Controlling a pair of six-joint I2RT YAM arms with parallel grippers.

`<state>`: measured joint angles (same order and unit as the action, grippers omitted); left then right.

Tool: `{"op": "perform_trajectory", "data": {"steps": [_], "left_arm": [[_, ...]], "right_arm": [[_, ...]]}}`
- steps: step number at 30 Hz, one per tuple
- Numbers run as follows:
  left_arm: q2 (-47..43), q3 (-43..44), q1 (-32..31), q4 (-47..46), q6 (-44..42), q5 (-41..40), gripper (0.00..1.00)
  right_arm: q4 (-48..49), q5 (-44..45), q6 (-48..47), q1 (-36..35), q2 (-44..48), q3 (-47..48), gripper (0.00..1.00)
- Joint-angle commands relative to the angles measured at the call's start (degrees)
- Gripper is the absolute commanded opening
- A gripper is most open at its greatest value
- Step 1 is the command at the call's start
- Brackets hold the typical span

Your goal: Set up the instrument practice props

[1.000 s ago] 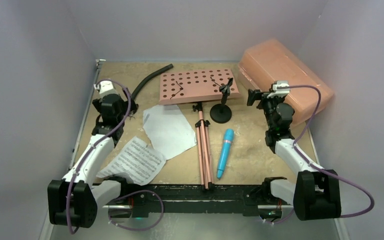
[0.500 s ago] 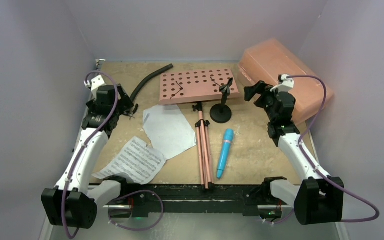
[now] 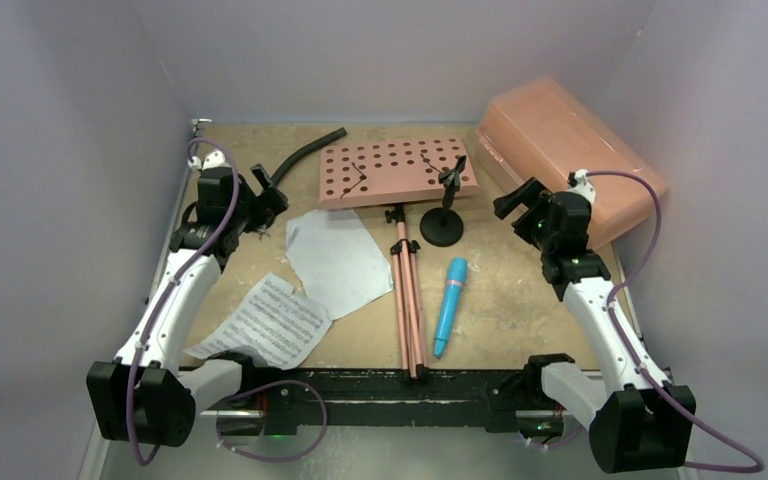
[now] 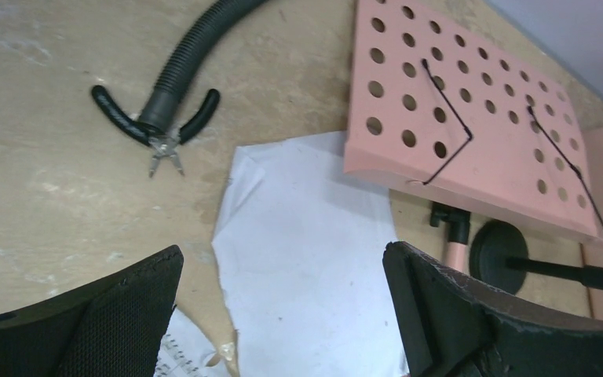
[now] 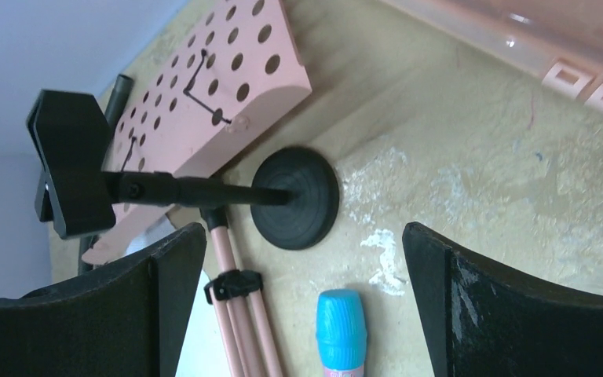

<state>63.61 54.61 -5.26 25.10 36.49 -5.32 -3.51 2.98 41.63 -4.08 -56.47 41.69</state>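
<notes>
The pink perforated music stand (image 3: pixel 398 172) lies flat mid-table, its folded tripod legs (image 3: pixel 408 300) pointing at me. A blank white page (image 3: pixel 338 258) and a printed sheet-music page (image 3: pixel 270 320) lie to its left. The blue microphone (image 3: pixel 450 305) lies right of the legs. The black mic stand (image 3: pixel 443 225) stands upright by the desk's right corner. My left gripper (image 3: pixel 270 198) hovers open above the blank page (image 4: pixel 314 259). My right gripper (image 3: pixel 515 200) hovers open, with the mic stand's base (image 5: pixel 294 196) and the microphone's head (image 5: pixel 341 326) ahead of it. Neither holds anything.
A curved black hose (image 3: pixel 305 155) lies at the back left, with small black-handled pliers (image 4: pixel 157 126) at its end. A large translucent pink box (image 3: pixel 570 150) fills the back right corner. Grey walls enclose the table on three sides.
Both arms have moved: the left gripper rightward near the hose's end, the right gripper slightly nearer and lower. Both stayed open; no object moved.
</notes>
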Motion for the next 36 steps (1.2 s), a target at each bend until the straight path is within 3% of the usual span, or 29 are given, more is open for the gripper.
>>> {"op": "perform_trajectory", "data": {"steps": [1,6,10,14,20,27,36], "left_arm": [[0.8,-1.3,0.3,-6.9,3.6,9.8,0.99],[3.3,-5.0,0.3,-13.7,8.3,17.5,0.99],[5.8,-6.1,0.2,-17.0,10.8,21.3,0.99],[8.1,-5.8,0.0,-18.7,12.0,24.0,0.99],[10.5,-6.0,-0.8,-20.8,13.7,26.2,0.99],[10.6,-6.1,-0.9,-21.4,14.3,26.2,0.98],[10.6,-5.9,-0.8,-19.2,13.8,25.6,0.98]], "right_arm": [[-2.9,-2.9,1.0,-0.1,1.9,-0.2,0.98],[-8.1,-4.4,-4.0,-0.1,0.0,3.6,0.98],[-18.7,-0.1,-0.8,-0.1,-3.6,6.5,0.98],[-19.1,-4.2,-2.2,0.0,-5.4,8.5,0.98],[-20.0,-11.7,-9.0,-0.1,-8.4,19.4,0.98],[-13.4,-25.0,-4.9,-0.3,-11.6,26.4,0.98],[-17.4,-24.6,-3.5,-6.0,-26.5,38.9,0.98]]}}
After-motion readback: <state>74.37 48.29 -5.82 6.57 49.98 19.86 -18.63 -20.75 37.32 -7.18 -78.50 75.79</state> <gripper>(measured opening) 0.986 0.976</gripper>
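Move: Right of and beyond the left hand lies the pink music stand desk, its middle about 18 cm ahead, 27 cm right and 16 cm below; the white sheet is level with the hand, 15 cm right, and the pliers 6 cm ahead, 3 cm left, both 19 cm down. From the right hand the desk is 18 cm ahead, 21 cm left and 18 cm below, the round-based mic stand 7 cm ahead and 11 cm left, its middle 13 cm down. Dipping about 4 cm while easing back, the right hand then climbs some 13 cm and swings left and forward above the mic stand's clip, turning some 25 degrees counter-clockwise. The left hand moves about 9 cm right and a little down, in over the white sheet towards the desk, rolling its left side down, then stays there. Both grippers keep open and empty. ##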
